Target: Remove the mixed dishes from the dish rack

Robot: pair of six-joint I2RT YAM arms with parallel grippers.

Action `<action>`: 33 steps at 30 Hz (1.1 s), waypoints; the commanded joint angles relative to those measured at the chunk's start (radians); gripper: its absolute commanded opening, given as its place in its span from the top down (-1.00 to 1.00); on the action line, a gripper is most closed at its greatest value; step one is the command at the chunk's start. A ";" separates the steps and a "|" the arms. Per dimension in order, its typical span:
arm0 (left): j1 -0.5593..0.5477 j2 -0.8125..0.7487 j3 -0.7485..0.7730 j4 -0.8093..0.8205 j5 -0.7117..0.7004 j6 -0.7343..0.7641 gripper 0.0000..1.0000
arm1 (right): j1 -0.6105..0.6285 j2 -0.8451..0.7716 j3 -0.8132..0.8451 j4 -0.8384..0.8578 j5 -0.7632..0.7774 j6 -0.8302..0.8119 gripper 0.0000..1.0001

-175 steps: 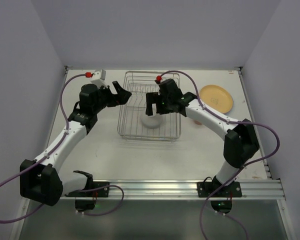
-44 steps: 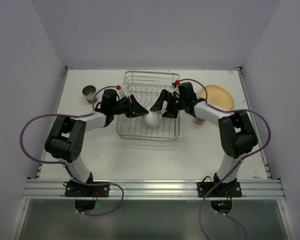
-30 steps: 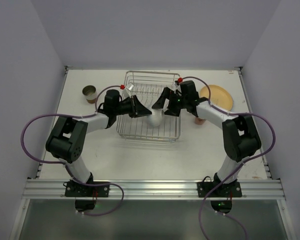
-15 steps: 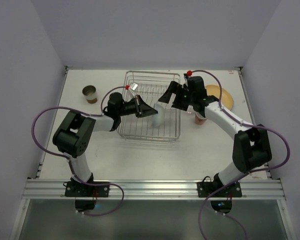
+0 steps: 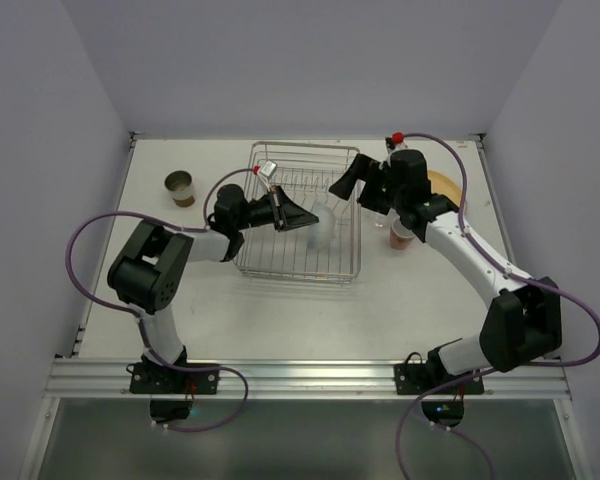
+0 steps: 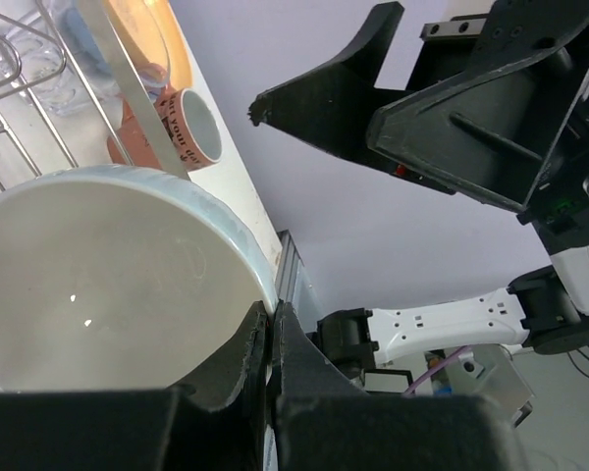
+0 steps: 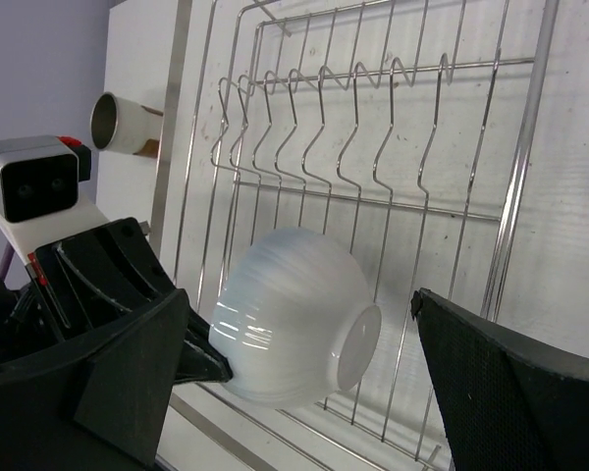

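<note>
The white bowl hangs tilted on its side over the dish rack, a silver wire basket. My left gripper is shut on the bowl's rim; the left wrist view shows the bowl's inside with both fingers pinching its edge. My right gripper stands open just right of and above the bowl, not touching it. In the right wrist view the bowl's ribbed outside shows beyond the wide-open right gripper. The rack's tines are bare.
A small brown cup stands left of the rack. A salmon-pink mug and a yellow-orange plate sit right of the rack, partly under the right arm. The mug and plate also show behind the bowl.
My left gripper has shut on the bowl's rim. My right gripper has drawn back up and to the right, away from the bowl.
</note>
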 commanded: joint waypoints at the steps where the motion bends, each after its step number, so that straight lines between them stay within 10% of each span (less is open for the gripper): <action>1: -0.004 -0.092 0.064 -0.040 0.008 0.074 1.00 | -0.006 -0.078 -0.032 0.027 0.056 -0.026 -0.98; 22: 0.054 -0.379 0.343 -1.068 -0.365 0.751 1.00 | -0.007 -0.166 -0.176 0.120 0.080 -0.040 -0.98; 33: 0.188 -0.551 0.369 -1.283 -0.632 0.894 1.00 | -0.006 -0.184 -0.214 0.157 0.077 -0.038 -0.98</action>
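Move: The left hand already pinches the bowl by its rim inside the rack. The free table it is being taken to lies roughly 22 cm to the left, 6 cm farther out and 13 cm lower. On the way, the middle of the rack's left rim is about 17 cm left and 1 cm ahead; the metal cup stands some 32 cm left and 8 cm ahead. From the open right hand, that free spot is about 30 cm left, roughly level fore and aft. Up about 5 cm first, then mostly left, some 15 cm and a little forward, the left hand carries the bowl out across the rack's left side towards the metal cup, keeping its shut pinch on the rim. Its wrist swings some 50 degrees, turning the fingers from pointing right towards down and forward. The right hand, empty and wide open, backs off a few centimetres to the back and right. ##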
